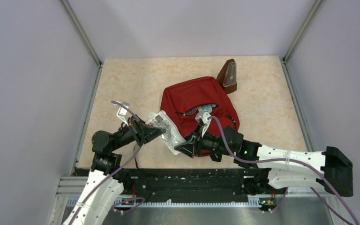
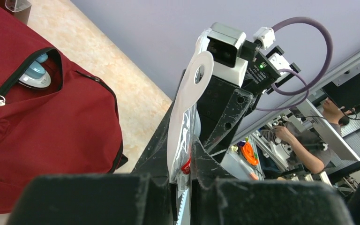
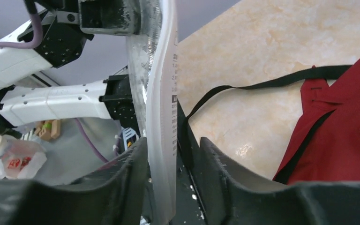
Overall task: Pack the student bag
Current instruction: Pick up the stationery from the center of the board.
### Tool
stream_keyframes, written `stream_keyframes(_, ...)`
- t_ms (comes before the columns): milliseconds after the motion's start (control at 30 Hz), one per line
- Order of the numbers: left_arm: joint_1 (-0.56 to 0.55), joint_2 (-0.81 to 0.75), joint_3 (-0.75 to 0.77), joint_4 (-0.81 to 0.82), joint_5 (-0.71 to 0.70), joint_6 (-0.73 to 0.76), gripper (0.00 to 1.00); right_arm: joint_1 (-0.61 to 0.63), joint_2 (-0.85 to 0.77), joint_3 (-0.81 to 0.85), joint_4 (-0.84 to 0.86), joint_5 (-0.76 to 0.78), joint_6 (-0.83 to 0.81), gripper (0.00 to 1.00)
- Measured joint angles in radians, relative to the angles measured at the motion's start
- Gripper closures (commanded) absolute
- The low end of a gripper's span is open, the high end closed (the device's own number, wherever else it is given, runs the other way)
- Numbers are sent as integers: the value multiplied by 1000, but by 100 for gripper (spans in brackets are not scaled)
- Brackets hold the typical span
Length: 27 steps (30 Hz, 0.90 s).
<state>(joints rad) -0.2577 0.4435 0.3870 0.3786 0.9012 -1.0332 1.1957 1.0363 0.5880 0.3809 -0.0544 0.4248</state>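
Observation:
The red student bag lies flat mid-table with its zip open; a blue and white item shows in the opening. A clear plastic packet with a white hang tab hangs just left of the bag, between both grippers. My left gripper is shut on its upper left end; the left wrist view shows the packet pinched between the pads, at my left gripper. My right gripper is at its lower right end. In the right wrist view the packet stands between the jaws of my right gripper, which are open, with a gap on one side.
A brown pyramid-shaped metronome stands at the bag's far right corner. A black strap trails from the bag over the beige tabletop. Grey walls close in the table on three sides.

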Motion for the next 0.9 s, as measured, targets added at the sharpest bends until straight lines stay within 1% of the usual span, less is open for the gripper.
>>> stream_keyframes(100, 2, 3, 3, -1, -5, 8, 100, -21, -2, -17, 60, -64, 51, 98)
stream_keyframes(133, 2, 5, 5, -1, -6, 13, 91, -31, -3, -27, 87, -84, 72, 100)
stream_keyframes(200, 2, 14, 6, -6, -4, 23, 58, -53, -9, -59, 142, -128, 129, 100)
stream_keyframes(233, 2, 21, 8, -15, -4, 37, 42, -60, -13, -68, 153, -137, 150, 100)
stream_keyframes(267, 1, 31, 18, -53, -6, 55, 29, -75, -21, -77, 151, -142, 173, 100)
stream_keyframes(300, 1, 39, 28, -85, -14, 96, 21, -93, -31, -83, 140, -135, 191, 100)
stream_keyframes(333, 0, 48, 44, -137, -34, 140, 16, -118, -44, -85, 115, -124, 211, 100)
stream_keyframes(433, 0, 92, 99, -278, -124, 286, 13, -251, -105, -98, 16, -97, 277, 100)
stream_keyframes(500, -9, 118, 113, -323, -188, 351, 13, -389, -174, -123, -70, -95, 325, 100)
stream_keyframes(567, -33, 150, 114, -346, -257, 405, 13, -489, -237, -138, -158, -90, 359, 100)
stream_keyframes(600, -52, 167, 114, -349, -287, 426, 13, -518, -264, -143, -192, -88, 368, 100)
stream_keyframes(667, -114, 216, 118, -350, -373, 472, 13, -560, -325, -154, -270, -90, 393, 100)
stream_keyframes(767, -254, 316, 152, -352, -519, 555, 13, -582, -409, -186, -355, -101, 445, 100)
stream_keyframes(900, -415, 525, 243, -334, -715, 664, 12, -583, -534, -296, -395, -122, 552, 100)
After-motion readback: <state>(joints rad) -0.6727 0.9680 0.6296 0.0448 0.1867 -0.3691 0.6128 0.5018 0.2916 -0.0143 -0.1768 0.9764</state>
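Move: The stationery pack is held at its left edge by the left fingers, its middle about 3 cm to their right. From the right hand, whose open fingers straddle its near end, that middle lies some 5 cm ahead, 6 cm left and 4 cm higher. The bag's open pocket is about 19 cm ahead, 8 cm right and 13 cm below the right hand; the bag's middle is some 4 cm nearer than the pocket, 9 cm right and 15 cm below that hand. The stationery pack is pinched at its near end as the right fingers shut; the left fingers then open wide and let go. The right hand carries it about 15 cm right and forward, drawing back a little late on, sinking and turning some 30 degrees clockwise as the fingers dip. The empty left hand goes forward and down, then also right, towards the bag pocket, fingers tipping down. ##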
